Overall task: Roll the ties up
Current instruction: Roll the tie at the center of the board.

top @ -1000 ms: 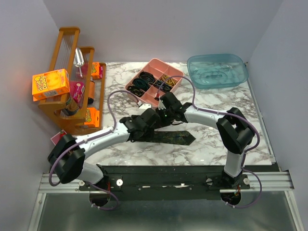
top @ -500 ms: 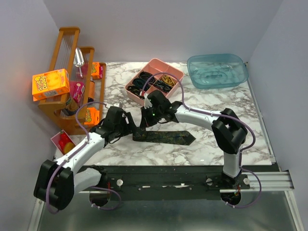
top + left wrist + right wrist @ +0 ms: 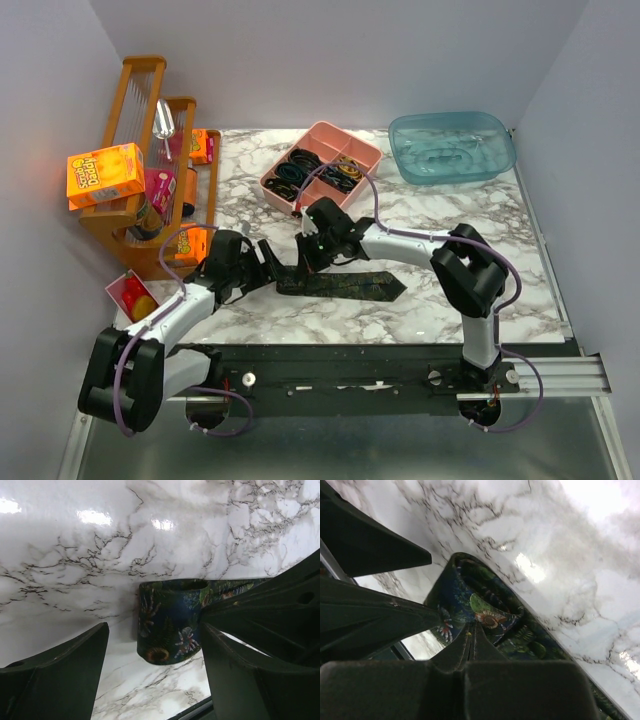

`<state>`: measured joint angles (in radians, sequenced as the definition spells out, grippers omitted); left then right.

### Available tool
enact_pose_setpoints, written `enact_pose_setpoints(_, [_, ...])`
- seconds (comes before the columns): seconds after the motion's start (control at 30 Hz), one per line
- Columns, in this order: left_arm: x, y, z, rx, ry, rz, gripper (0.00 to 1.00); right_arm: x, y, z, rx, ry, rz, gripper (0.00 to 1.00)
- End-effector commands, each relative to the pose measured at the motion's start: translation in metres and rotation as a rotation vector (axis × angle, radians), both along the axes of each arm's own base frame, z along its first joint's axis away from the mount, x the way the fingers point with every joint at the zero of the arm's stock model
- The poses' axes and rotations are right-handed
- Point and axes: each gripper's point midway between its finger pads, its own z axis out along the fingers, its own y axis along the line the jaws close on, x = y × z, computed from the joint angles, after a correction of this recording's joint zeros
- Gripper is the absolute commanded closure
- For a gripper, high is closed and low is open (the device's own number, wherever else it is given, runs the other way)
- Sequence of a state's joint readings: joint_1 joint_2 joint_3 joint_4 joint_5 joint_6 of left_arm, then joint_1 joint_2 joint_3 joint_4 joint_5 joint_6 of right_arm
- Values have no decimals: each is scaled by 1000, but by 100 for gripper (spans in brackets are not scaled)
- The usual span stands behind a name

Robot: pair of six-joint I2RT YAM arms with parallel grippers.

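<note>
A dark floral tie point(image 3: 350, 285) lies flat across the marble table, its pointed wide end to the right. Its left end is curled into a short upright roll point(image 3: 170, 625). My left gripper point(image 3: 268, 262) is open just left of that roll, which stands between its two fingers point(image 3: 60, 670) in the left wrist view, untouched on the left side. My right gripper point(image 3: 303, 262) comes down on the roll from behind. It is shut, its tips point(image 3: 470, 627) pinching the wall of the curled tie point(image 3: 490, 605).
A pink tray point(image 3: 322, 165) of black and yellow band loops sits behind the arms. A blue tub point(image 3: 450, 147) stands at the back right. A wooden rack point(image 3: 150, 170) with an orange box point(image 3: 105, 175) fills the left side. A small red box point(image 3: 130, 292) lies near my left arm.
My left arm has pulled back to the left, off the tie, and its jaws opened wider. My right gripper has slid left and nearer, onto the tie's curled left end.
</note>
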<state>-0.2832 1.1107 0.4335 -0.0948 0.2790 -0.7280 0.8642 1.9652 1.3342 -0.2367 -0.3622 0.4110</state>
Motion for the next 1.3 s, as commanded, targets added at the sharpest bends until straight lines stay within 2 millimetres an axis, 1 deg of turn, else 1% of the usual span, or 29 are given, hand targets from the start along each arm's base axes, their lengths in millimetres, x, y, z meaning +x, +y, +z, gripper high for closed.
enact_pose_setpoints(0.0, [-2, -11, -4, -63, 2, -42, 17, -9, -9, -8, -27, 20, -11, 99])
enact_pose_setpoints(0.03, [2, -13, -1, -75, -21, -44, 17, -10, -10, -10, -28, 23, -14, 99])
enact_pose_setpoints(0.1, [-1, -13, -7, -79, -9, -48, 17, -11, -10, -10, -24, 26, -20, 99])
enact_pose_setpoints(0.13, [0, -15, -6, -89, -19, -52, 18, -13, -12, -12, -28, 30, -21, 99])
enact_pose_setpoints(0.27, [-7, -17, -12, -112, -3, -58, 20, -14, -13, -15, -35, 35, -27, 99])
enact_pose_setpoints(0.33, [-8, -20, -9, -137, -11, -68, 21, -13, -13, -14, -33, 34, -32, 99])
enact_pose_setpoints(0.43, [-11, -19, -9, -135, -14, -61, 22, -12, -14, -11, -31, 23, -37, 99])
enact_pose_setpoints(0.57, [-9, -16, -3, -123, -29, -53, 21, -7, -14, 4, -16, -16, -51, 99])
enact_pose_setpoints(0.6, [-9, -16, -3, -120, -32, -56, 21, -6, -15, 13, -6, -35, -57, 99])
enact_pose_setpoints(0.67, [-10, -14, -5, -103, -28, -53, 21, -3, -18, 21, -1, -55, -78, 98])
enact_pose_setpoints(0.77, [-11, -11, -6, -85, -25, -47, 21, 4, -30, 35, -2, -102, -138, 94])
enact_pose_setpoints(0.87, [-8, -10, -5, -80, -33, -45, 21, 8, -52, 38, -8, -109, -201, 89])
enact_pose_setpoints(0.9, [-8, -10, -4, -77, -37, -48, 21, 11, -59, 37, -17, -116, -223, 81])
enact_pose_setpoints(0.93, [-8, -9, -5, -71, -35, -47, 20, 11, -65, 37, -16, -121, -238, 77])
enact_pose_setpoints(0.97, [-6, -9, -4, -65, -41, -46, 20, 10, -81, 31, -33, -116, -264, 65])
enact_pose_setpoints(1.0, [-6, -9, -2, -65, -47, -47, 20, 13, -91, 30, -42, -126, -291, 59])
enact_pose_setpoints(1.03, [-5, -8, -1, -63, -51, -45, 20, 12, -101, 25, -54, -123, -304, 54])
enact_pose_setpoints(1.07, [-4, -8, 0, -62, -53, -46, 20, 12, -119, 21, -67, -118, -338, 48])
enact_pose_setpoints(1.1, [-3, -9, 2, -65, -61, -49, 19, 13, -131, 16, -79, -114, -368, 42])
enact_pose_setpoints(1.13, [-4, -10, 3, -69, -61, -54, 19, 12, -141, 13, -83, -109, -389, 41])
enact_pose_setpoints(1.17, [-3, -10, 5, -69, -65, -55, 19, 18, -156, 12, -86, -107, -434, 34])
enact_pose_setpoints(1.2, [-3, -10, 7, -70, -74, -58, 19, 13, -172, 4, -106, -98, -460, 34])
enact_pose_setpoints(1.23, [-2, -10, 8, -70, -78, -59, 18, 13, -181, 3, -112, -102, -484, 32])
enact_pose_setpoints(1.27, [-2, -10, 9, -70, -81, -60, 18, 17, -196, -1, -126, -105, -527, 26])
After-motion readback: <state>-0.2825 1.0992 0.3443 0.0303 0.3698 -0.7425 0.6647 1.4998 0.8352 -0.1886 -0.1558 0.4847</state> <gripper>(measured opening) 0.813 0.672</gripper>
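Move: The tie's flat tail end lies about 18 cm to the right hand's right, some 3 cm nearer the base and 3 cm below the closed fingertips. The tie's roll is centred about 3 cm to that hand's left and 1 cm back, just below the tips; the pink tray's middle is about 22 cm ahead and 4 cm right. From the open left gripper, the roll sits 3 cm right, 1 cm ahead and 3 cm down, the tail end about 25 cm right and 2 cm back. Ease the closed right fingertips about 1 cm down and slightly back at the roll's right edge and hold there briefly, then lift off. Arc up about 4 cm and swing some 15 cm right over the flat tail, sinking again as the fingers spread and the hand turns about 20 degrees clockwise. Settle the left gripper 1 to 2 cm right, back and down beside the roll, fingers staying wide. ##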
